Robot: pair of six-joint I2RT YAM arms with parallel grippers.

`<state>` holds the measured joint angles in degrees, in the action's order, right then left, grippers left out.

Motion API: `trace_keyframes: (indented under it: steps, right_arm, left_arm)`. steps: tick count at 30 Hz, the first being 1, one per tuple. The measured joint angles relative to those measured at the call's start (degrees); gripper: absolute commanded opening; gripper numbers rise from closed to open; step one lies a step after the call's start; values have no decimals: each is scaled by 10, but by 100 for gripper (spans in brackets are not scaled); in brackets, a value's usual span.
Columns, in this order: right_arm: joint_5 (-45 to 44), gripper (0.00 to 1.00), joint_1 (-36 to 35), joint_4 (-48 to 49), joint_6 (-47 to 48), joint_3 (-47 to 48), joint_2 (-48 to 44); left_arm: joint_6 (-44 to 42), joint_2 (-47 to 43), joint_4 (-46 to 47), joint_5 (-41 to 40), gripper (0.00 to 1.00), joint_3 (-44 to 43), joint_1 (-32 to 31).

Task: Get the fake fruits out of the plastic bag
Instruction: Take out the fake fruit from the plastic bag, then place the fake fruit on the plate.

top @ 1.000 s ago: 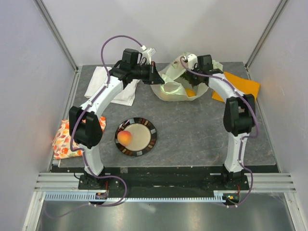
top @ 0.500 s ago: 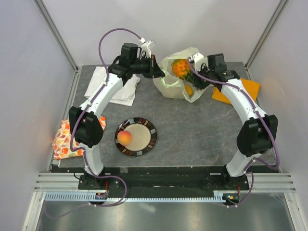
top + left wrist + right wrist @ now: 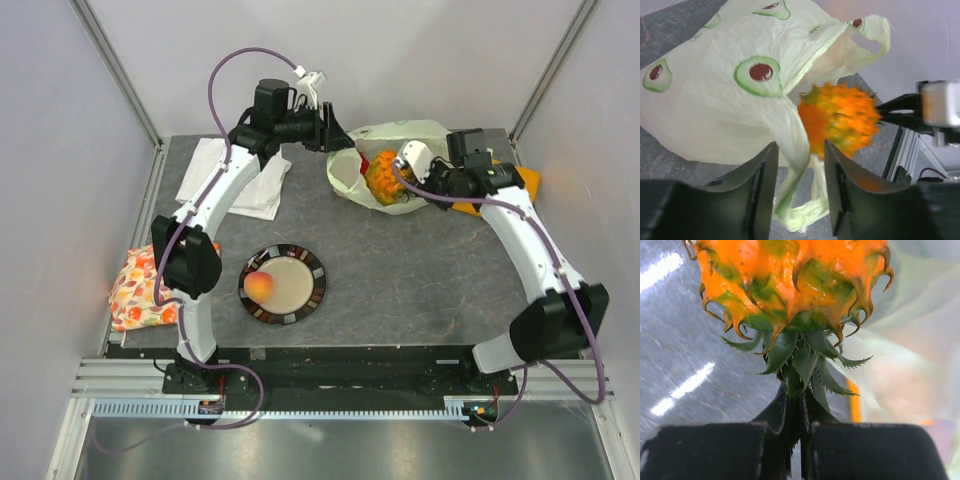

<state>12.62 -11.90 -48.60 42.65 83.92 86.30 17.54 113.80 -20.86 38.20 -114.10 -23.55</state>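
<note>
The pale-green plastic bag (image 3: 412,133) lies crumpled at the back of the table, its mouth toward the right arm. An orange pineapple (image 3: 382,173) with a green crown hangs just outside the mouth. My right gripper (image 3: 800,396) is shut on the crown of the pineapple (image 3: 790,280). Beside the bag's left edge, my left gripper (image 3: 335,137) is open. In the left wrist view the bag (image 3: 715,100) trails a loose handle strip between the spread jaws of the left gripper (image 3: 800,150), unpinched, with the pineapple (image 3: 840,117) behind it. A peach (image 3: 260,287) sits on the plate (image 3: 316,285).
A white folded cloth (image 3: 232,178) lies at the back left. An orange cloth (image 3: 527,176) shows behind the right arm. A floral cloth (image 3: 132,292) is bunched at the left edge. The dark-rimmed plate stands front centre.
The right gripper has drawn the pineapple out of the bag, toward the right and front. The left gripper has opened and let go of the bag, which has slumped flatter.
</note>
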Motion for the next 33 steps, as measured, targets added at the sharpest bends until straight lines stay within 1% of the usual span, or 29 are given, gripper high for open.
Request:
trace_keyframes:
  steps: [1,2,3,4,6,8,11,14,18,22,24,27,29,33]
  right_arm:
    - [-1,0,0,-3,17,-5,-19]
    - [-9,0,-3,-5,38,-10,-41]
    - [-20,0,-6,-7,60,-16,-62]
    - [-32,1,-10,-6,87,-24,-84]
    - [-58,0,-20,-3,143,-44,-126]
    - [-76,1,-25,2,198,-66,-165]
    - [-93,0,-25,42,304,-119,-233]
    - [-82,0,-25,95,391,-172,-284]
    - [-3,0,-25,190,516,-264,-333]
    - [101,0,-26,249,603,-299,-323]
    - [146,0,-31,286,637,-309,-316]
    - [187,0,-38,320,668,-310,-304]
    - [210,0,-44,340,687,-309,-293]
    - [229,0,-64,350,703,-300,-271]
  left_arm:
    - [2,4,0,9,71,-1,0]
    - [2,5,-1,12,80,-2,1]
    - [3,8,-1,17,84,-4,1]
    - [4,10,0,27,85,-7,2]
    - [10,10,0,45,93,-11,5]
    - [12,9,2,66,96,-14,9]
    - [12,2,-1,116,96,-13,19]
    - [12,-12,0,175,96,-13,33]
    - [37,-17,2,289,97,-40,54]
    - [54,-17,12,358,99,-58,56]
    - [57,-17,10,380,99,-58,52]
    - [57,-17,-7,412,99,-58,50]
    - [37,-17,-46,419,99,-60,48]
    - [-62,-5,-188,364,99,-102,32]
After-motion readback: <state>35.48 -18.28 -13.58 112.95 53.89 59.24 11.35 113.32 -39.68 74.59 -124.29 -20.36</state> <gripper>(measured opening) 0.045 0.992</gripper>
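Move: Hanging by its leaves from the shut right fingers, the pineapple has its body about 7 cm ahead of that hand, 9 cm left and 4 cm lower; the left gripper it is brought to lies roughly 8 cm ahead, 19 cm left and 9 cm up. From the left hand, fingers already parting round the bag's rim, the pineapple is some 10 cm right, nearly level and 13 cm below, with the bag's middle 8 cm ahead, 14 cm right and 23 cm down. Keeping its pinch on the leaves, the right hand lifts about 10 cm while drawing back and slightly right, then swings left towards the left gripper, rolling hard and tipping its fingers from steeply down to nearly level, pointing left. The left fingers open wide, letting go of the bag's rim, and that hand pulls back about 11 cm and rises, turning some 30 degrees clockwise before sinking a little to face the pineapple. ##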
